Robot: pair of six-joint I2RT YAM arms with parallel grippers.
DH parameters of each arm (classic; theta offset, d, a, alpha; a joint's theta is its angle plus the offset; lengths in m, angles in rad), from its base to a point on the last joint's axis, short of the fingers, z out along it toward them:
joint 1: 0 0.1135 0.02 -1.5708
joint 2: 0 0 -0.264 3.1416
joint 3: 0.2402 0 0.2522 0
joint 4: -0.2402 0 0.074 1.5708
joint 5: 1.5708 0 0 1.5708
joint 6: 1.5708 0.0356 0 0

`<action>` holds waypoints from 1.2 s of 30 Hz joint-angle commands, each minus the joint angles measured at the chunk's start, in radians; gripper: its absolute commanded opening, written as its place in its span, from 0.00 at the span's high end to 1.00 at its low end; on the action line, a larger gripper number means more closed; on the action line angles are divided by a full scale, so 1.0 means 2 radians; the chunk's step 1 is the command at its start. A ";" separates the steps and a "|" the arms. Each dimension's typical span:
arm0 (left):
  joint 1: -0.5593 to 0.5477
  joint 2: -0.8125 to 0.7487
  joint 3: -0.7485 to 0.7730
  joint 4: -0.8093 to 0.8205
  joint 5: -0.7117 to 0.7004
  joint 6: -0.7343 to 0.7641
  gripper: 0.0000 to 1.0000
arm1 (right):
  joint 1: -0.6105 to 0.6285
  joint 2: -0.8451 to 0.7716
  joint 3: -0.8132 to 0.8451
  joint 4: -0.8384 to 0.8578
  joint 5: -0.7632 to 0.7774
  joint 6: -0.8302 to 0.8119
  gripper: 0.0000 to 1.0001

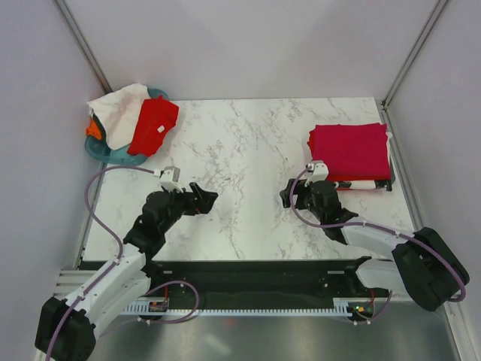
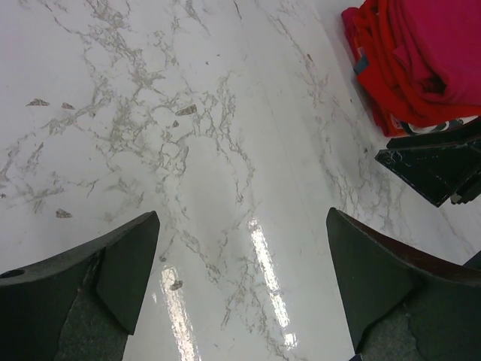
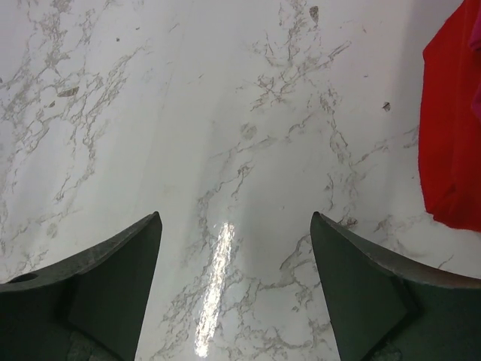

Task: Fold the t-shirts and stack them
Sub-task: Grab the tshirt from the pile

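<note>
A folded stack lies at the table's right: a crimson-pink t-shirt (image 1: 349, 149) on top, with a white edge with dark marks (image 1: 361, 184) under its near side. The left wrist view shows the crimson shirt (image 2: 443, 45) over a bright red layer (image 2: 376, 60). A red shirt (image 1: 154, 124) and a white cloth (image 1: 116, 109) hang from the teal basket (image 1: 101, 153) at back left. My left gripper (image 1: 203, 197) (image 2: 240, 278) is open and empty over bare marble. My right gripper (image 1: 289, 197) (image 3: 234, 278) is open and empty, just left of the stack; red cloth (image 3: 451, 135) shows at its view's right edge.
An orange item (image 1: 92, 129) sits in the basket under the white cloth. The right arm's dark fingers (image 2: 436, 162) show in the left wrist view beside the stack. Grey walls close the table at the back and both sides.
</note>
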 commanded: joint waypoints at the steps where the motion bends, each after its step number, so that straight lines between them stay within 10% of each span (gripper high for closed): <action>1: -0.001 -0.009 -0.004 0.013 -0.003 0.021 0.00 | 0.001 -0.022 -0.015 0.033 -0.010 0.008 0.11; 18: 0.020 0.108 0.178 -0.128 -0.161 -0.173 0.00 | 0.001 -0.022 -0.010 0.015 0.001 0.019 0.13; 36: 0.217 0.372 0.564 -0.276 -0.203 -0.190 0.05 | 0.001 -0.002 -0.003 0.009 -0.008 0.029 0.14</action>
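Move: Up at the far left, the red t-shirt draped over the pile's near right side lies about 32 cm ahead of the left hand, 21 cm to its left and some 6 cm below. The white t-shirt is roughly 37 cm ahead and 34 cm left; the blue basket under both is centred about 33 cm ahead and 33 cm left. From the right hand, the red t-shirt is some 28 cm ahead and 50 cm left, near its height. Swinging forward, up and left from the open table towards the pile, the empty left hand first dips a couple of centimetres, then travels about 19 cm forward with nearly as much climb and leftward reach. It turns some 45 degrees counter-clockwise to point forward and slightly left. The fingers stay wide open, held high, touching nothing. ##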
